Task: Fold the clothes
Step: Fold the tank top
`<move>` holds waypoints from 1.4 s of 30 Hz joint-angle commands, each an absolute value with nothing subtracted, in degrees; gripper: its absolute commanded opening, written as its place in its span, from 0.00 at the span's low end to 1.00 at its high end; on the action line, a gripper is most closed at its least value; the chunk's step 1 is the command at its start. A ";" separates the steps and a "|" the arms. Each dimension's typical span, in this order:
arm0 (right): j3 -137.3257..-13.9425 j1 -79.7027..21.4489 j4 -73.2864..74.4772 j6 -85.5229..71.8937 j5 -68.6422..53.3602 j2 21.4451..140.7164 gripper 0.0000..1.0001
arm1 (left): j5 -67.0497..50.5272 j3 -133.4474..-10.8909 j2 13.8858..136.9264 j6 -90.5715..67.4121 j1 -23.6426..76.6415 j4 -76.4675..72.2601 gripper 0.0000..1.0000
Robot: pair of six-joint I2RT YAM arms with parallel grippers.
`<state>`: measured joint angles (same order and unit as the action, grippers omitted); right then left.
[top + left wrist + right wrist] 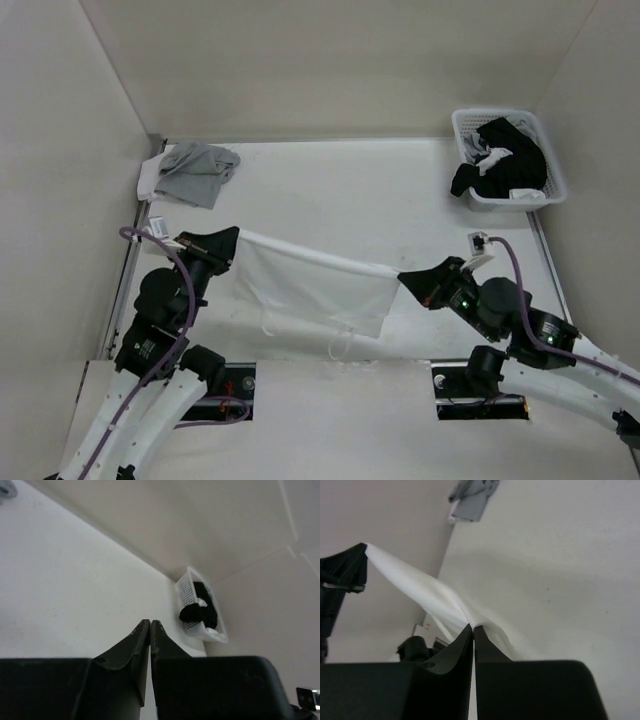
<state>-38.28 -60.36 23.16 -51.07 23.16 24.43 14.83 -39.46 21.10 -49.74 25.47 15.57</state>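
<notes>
The clothes, one thin white garment, hang stretched as a sheet between my two grippers well above the table. The top edge is pulled taut, and thin strings dangle from the lower edge. My left gripper is shut on the top left corner. In the left wrist view its jaws are pressed together and the fabric is hidden there. My right gripper is shut on the top right corner. In the right wrist view the white cloth bunches at the closed tips and runs up to the left gripper.
A grey garment lies crumpled in the far left corner. A white basket holding black clothes stands at the far right by the wall. Walls close the table on three sides.
</notes>
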 commanded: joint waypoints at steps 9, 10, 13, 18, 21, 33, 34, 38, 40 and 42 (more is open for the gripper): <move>-33.66 -33.04 0.21 -43.77 2.23 57.09 0.05 | 14.42 -31.64 51.54 -47.20 21.50 0.04 0.02; -34.45 -30.48 -2.52 -43.42 0.28 61.22 0.05 | 13.89 -32.08 56.46 -47.72 20.62 -3.65 0.02; -39.62 -23.88 -7.90 -42.37 -3.86 74.14 0.05 | 11.26 -37.07 71.58 -49.56 17.01 -12.36 0.02; -51.30 -17.72 -10.54 -41.66 -8.08 90.59 0.05 | 10.46 -49.98 90.76 -50.01 15.16 -16.61 0.02; -55.62 -15.78 -9.93 -41.48 -8.70 94.12 0.05 | 9.06 -54.83 95.97 -50.19 13.84 -16.52 0.02; -42.64 -17.09 -12.74 -42.01 -6.95 83.69 0.06 | 7.38 -36.32 84.74 -50.54 14.81 -24.25 0.03; -40.80 -17.27 -12.83 -42.10 -6.51 82.19 0.06 | 7.38 -34.21 83.07 -50.62 14.89 -24.78 0.03; -34.91 -17.80 -12.92 -42.54 -4.14 77.09 0.05 | 7.56 -26.65 74.47 -50.36 15.59 -24.79 0.03; -32.62 -17.97 -12.75 -43.06 -3.87 75.51 0.05 | 7.73 -23.40 70.33 -50.36 16.30 -24.17 0.03; -30.16 -19.02 -12.57 -44.03 -3.52 73.92 0.05 | 8.17 -20.40 67.07 -50.36 17.26 -23.47 0.04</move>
<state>-32.51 -18.13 -9.85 -42.92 -5.85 76.20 7.31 -23.22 71.92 -50.35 16.29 -20.75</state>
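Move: Both hands already hold the tank top stretched by its hem corners. The bare table patch it is taken to lies about 12 cm ahead, 17 cm right and 31 cm below the left hand; from the right hand, about 18 cm ahead, 15 cm left and 26 cm below. The grey cloth is some 34 cm ahead and 22 cm left of the left hand; the basket is 43 cm ahead and 34 cm right of the right hand. Still pinching the hem corners, both hands swing the tank top forward and down towards the table, some 25 cm each way (the right sinks about 20), fingers tipping down by 25 to 40 degrees. Staying low, they then draw the hem back towards the robot, the left about 12 cm, the right 9; the grips stay shut. ##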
